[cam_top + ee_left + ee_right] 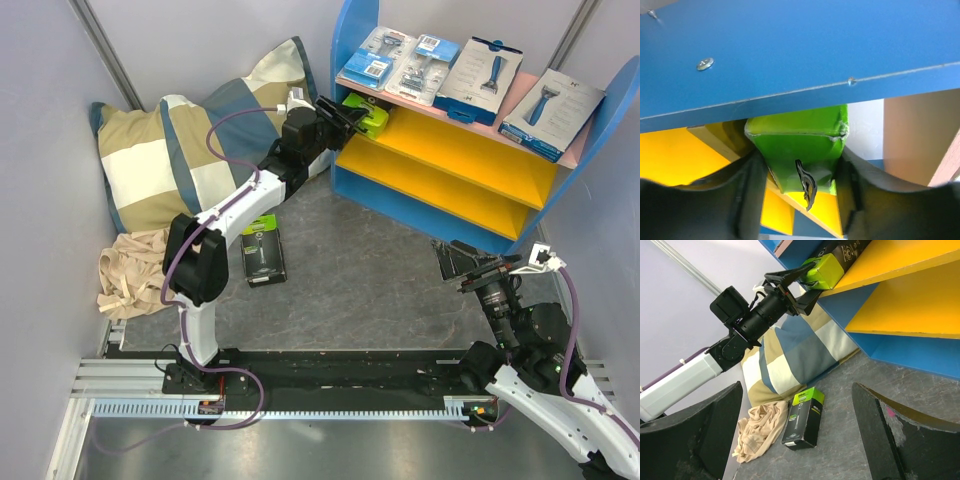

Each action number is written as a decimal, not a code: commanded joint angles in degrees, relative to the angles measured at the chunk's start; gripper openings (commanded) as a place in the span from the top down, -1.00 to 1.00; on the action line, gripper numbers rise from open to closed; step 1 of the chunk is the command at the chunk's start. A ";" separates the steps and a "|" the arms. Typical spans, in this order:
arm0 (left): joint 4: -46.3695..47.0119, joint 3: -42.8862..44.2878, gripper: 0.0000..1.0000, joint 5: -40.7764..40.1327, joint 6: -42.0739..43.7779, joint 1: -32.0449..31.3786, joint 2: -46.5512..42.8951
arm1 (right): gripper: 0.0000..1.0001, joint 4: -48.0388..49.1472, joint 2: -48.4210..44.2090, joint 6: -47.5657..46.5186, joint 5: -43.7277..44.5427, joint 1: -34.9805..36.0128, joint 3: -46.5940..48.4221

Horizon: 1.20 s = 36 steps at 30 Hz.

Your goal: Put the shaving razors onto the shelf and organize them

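The shelf stands at the back right. Its pink top board carries two blister-pack razors and two white razor boxes. My left gripper is opening around a black-and-lime razor box at the left end of the upper yellow board. In the left wrist view the box's lime end sits between both fingers, under the blue panel. Another black-and-lime box lies flat on the table. My right gripper hangs open in front of the shelf, holding nothing.
A checked pillow leans in the back left corner, close behind the left arm. A crumpled beige cloth lies beside the box on the table. Grey walls close in both sides. The arms' mounting rail runs along the near edge.
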 commanded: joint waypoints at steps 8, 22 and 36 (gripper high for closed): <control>-5.13 0.51 -0.66 -3.33 9.53 -0.51 -5.67 | -0.96 -0.25 0.10 -0.09 -0.02 0.17 1.83; -16.65 6.31 -0.70 -0.25 18.32 -0.60 -6.11 | -0.96 -1.48 -0.52 0.61 -0.55 0.25 1.47; -13.22 0.42 -0.72 3.52 26.75 -0.60 -17.27 | -0.96 -1.49 0.89 0.79 -1.25 0.17 1.03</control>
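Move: The left hand still grips the green front end of the razor box lying on the upper yellow shelf; the box's middle is about 6 cm ahead and 3 cm right, level with the hand. The blue razor pack sits on the pink top board about 8 cm ahead, 3 cm right and 12 cm up. The clear razor pack is roughly 6 cm ahead, 13 cm right, 12 cm up. From the right hand the razor box is some 38 cm ahead and 12 cm left, about level. The left fingers let go of the box's green end, opening wide straight away. The hand eases back out along the box while rolling some 20 degrees, its left side rising, then quickens away from the shelf, about 5 cm back in all, ending some 3 cm higher and 3 cm to the left. ##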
